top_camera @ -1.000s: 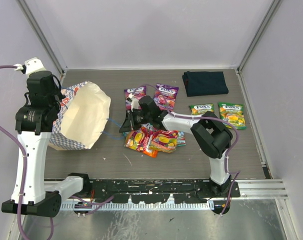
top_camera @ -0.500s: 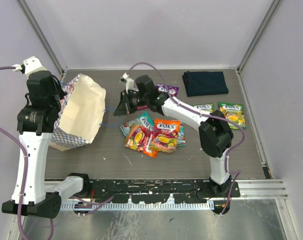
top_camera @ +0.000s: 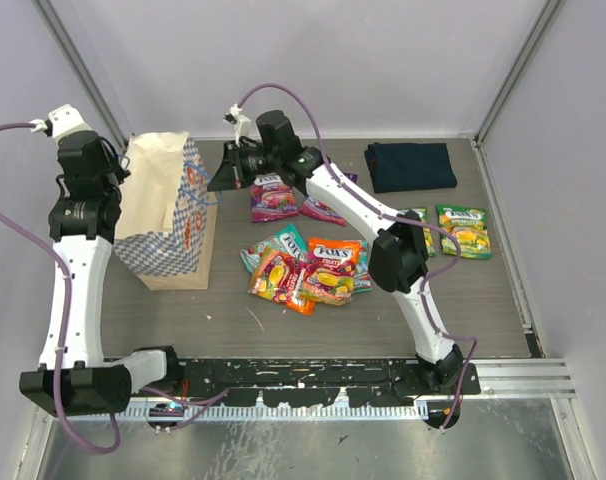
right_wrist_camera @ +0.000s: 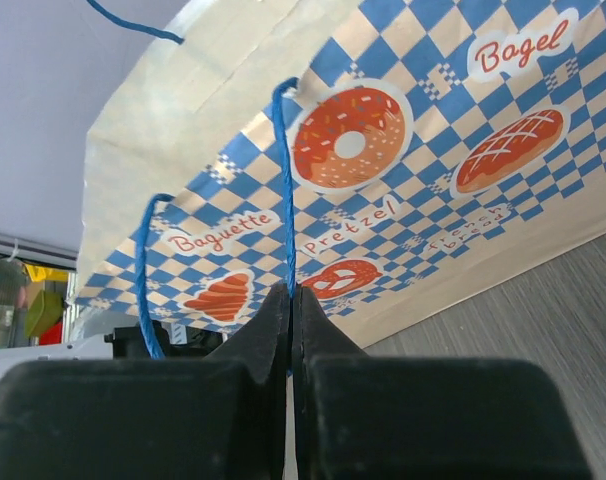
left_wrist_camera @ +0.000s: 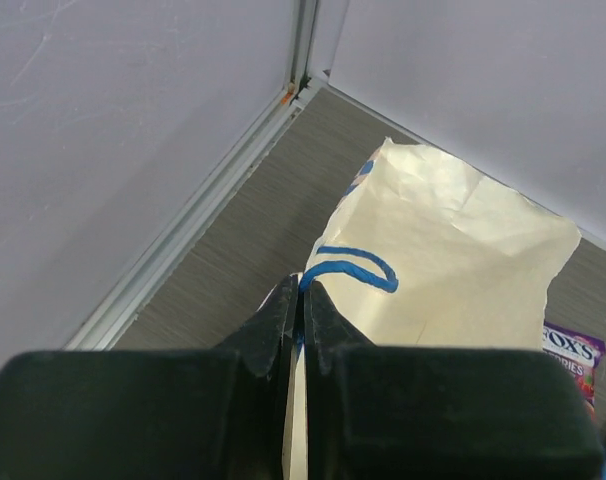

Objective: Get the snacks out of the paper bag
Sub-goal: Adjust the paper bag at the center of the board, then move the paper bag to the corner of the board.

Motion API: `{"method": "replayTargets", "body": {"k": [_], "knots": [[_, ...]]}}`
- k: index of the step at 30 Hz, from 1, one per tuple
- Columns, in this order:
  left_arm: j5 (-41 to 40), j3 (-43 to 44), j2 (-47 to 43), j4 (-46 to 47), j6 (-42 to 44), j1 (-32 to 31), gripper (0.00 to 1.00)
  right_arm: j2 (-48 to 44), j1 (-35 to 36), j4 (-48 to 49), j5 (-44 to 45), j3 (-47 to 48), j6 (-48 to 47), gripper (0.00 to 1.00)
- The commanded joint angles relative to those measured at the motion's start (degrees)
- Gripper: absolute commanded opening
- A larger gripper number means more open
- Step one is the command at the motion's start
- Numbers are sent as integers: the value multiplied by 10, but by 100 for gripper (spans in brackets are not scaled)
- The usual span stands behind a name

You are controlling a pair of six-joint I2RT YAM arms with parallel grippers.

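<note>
The paper bag [top_camera: 168, 220] stands upright at the left, wide open, its checkered side [right_wrist_camera: 403, 140] facing my right wrist camera. My left gripper [top_camera: 121, 168] is shut on the bag's far rim and blue cord [left_wrist_camera: 348, 270]. My right gripper [top_camera: 215, 182] is shut on the other blue cord handle [right_wrist_camera: 286, 180]. Several snacks lie in a pile [top_camera: 308, 268] at the table's middle. Two purple packets [top_camera: 273, 196] lie behind the pile, and green ones [top_camera: 463, 230] lie at the right. The bag's pale inside shows through its mouth.
A dark navy folded cloth [top_camera: 410, 165] lies at the back right. The enclosure's back wall and left side wall [left_wrist_camera: 133, 150] stand close behind the bag. My right arm stretches over the purple packets.
The bag lay open on its side; now it stands upright and open. My right gripper left the snack pile, moved back-left and shut on a cord handle. My left arm swung back with the rim.
</note>
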Motion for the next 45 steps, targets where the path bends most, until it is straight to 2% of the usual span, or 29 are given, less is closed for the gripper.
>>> {"method": "replayTargets", "body": {"k": [1, 4, 8, 10, 11, 12, 13, 15, 16, 17, 18, 22, 27, 31, 34, 37, 42, 43, 45], "knots": [[26, 18, 23, 72, 15, 18, 4, 21, -3, -5, -19, 83, 8, 1], [37, 33, 48, 79, 16, 33, 3, 37, -8, 5, -25, 102, 18, 1], [60, 71, 97, 73, 23, 49, 3, 39, -24, 28, -32, 99, 39, 10], [87, 102, 112, 46, 31, 53, 6, 28, -33, 34, -36, 87, 43, 21], [105, 117, 116, 33, 35, 54, 11, 11, -37, 41, -35, 70, 42, 26], [124, 130, 116, 22, 40, 54, 19, -5, -42, 50, -32, 49, 41, 32], [146, 145, 114, 8, 42, 54, 36, -25, -47, 61, -27, 23, 41, 42], [184, 176, 104, -24, 44, 54, 85, -67, -57, 73, -11, -26, 34, 69], [197, 191, 96, -40, 44, 54, 99, -86, -63, 74, 0, -48, 27, 85], [211, 202, 86, -54, 44, 54, 98, -108, -68, 75, 11, -68, 20, 98], [225, 211, 75, -67, 45, 54, 98, -130, -75, 74, 24, -91, 15, 100], [289, 202, -5, -89, 55, 54, 98, -215, -121, 71, 87, -187, 0, 100], [322, 160, -101, -131, 65, 54, 98, -313, -181, 94, 137, -308, -1, 100], [493, 75, -148, -120, 41, 54, 98, -392, -205, 113, 187, -400, 2, 100], [580, -27, -173, -52, -28, 53, 98, -462, -212, 169, 199, -501, 57, 100], [558, -60, -172, -65, -17, 52, 98, -521, -211, 220, 179, -600, 108, 100], [537, -48, -117, -96, 19, 30, 98, -619, -190, 164, 200, -726, 101, 100], [520, -38, -100, -114, 33, 15, 99, -637, -181, 145, 205, -747, 98, 100], [414, -17, -73, -143, 59, -44, 100, -672, -159, 105, 217, -782, 90, 100]]}}
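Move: Both my hands still pinch the paper bag's blue handles. The bag's middle is about 8 cm right of my left hand, 5 cm back and 20 cm below it. From my right hand it is about 12 cm to the left, 5 cm back and 13 cm down. Right of that hand, on the table, lie the purple snack pack, some 10 cm over and 4 cm ahead, and the teal pack, 11 cm over and 7 cm back. I ease both handles forward, my left hand about 6 cm, then spread my fingers wide and let them go. My left hand rises clear and draws back, then swings right and comes down over the bag, turning some 45 degrees clockwise. My right hand sweeps about 27 cm right, away from the bag over the snack packs, turning clockwise too, and finally draws back and sinks. ##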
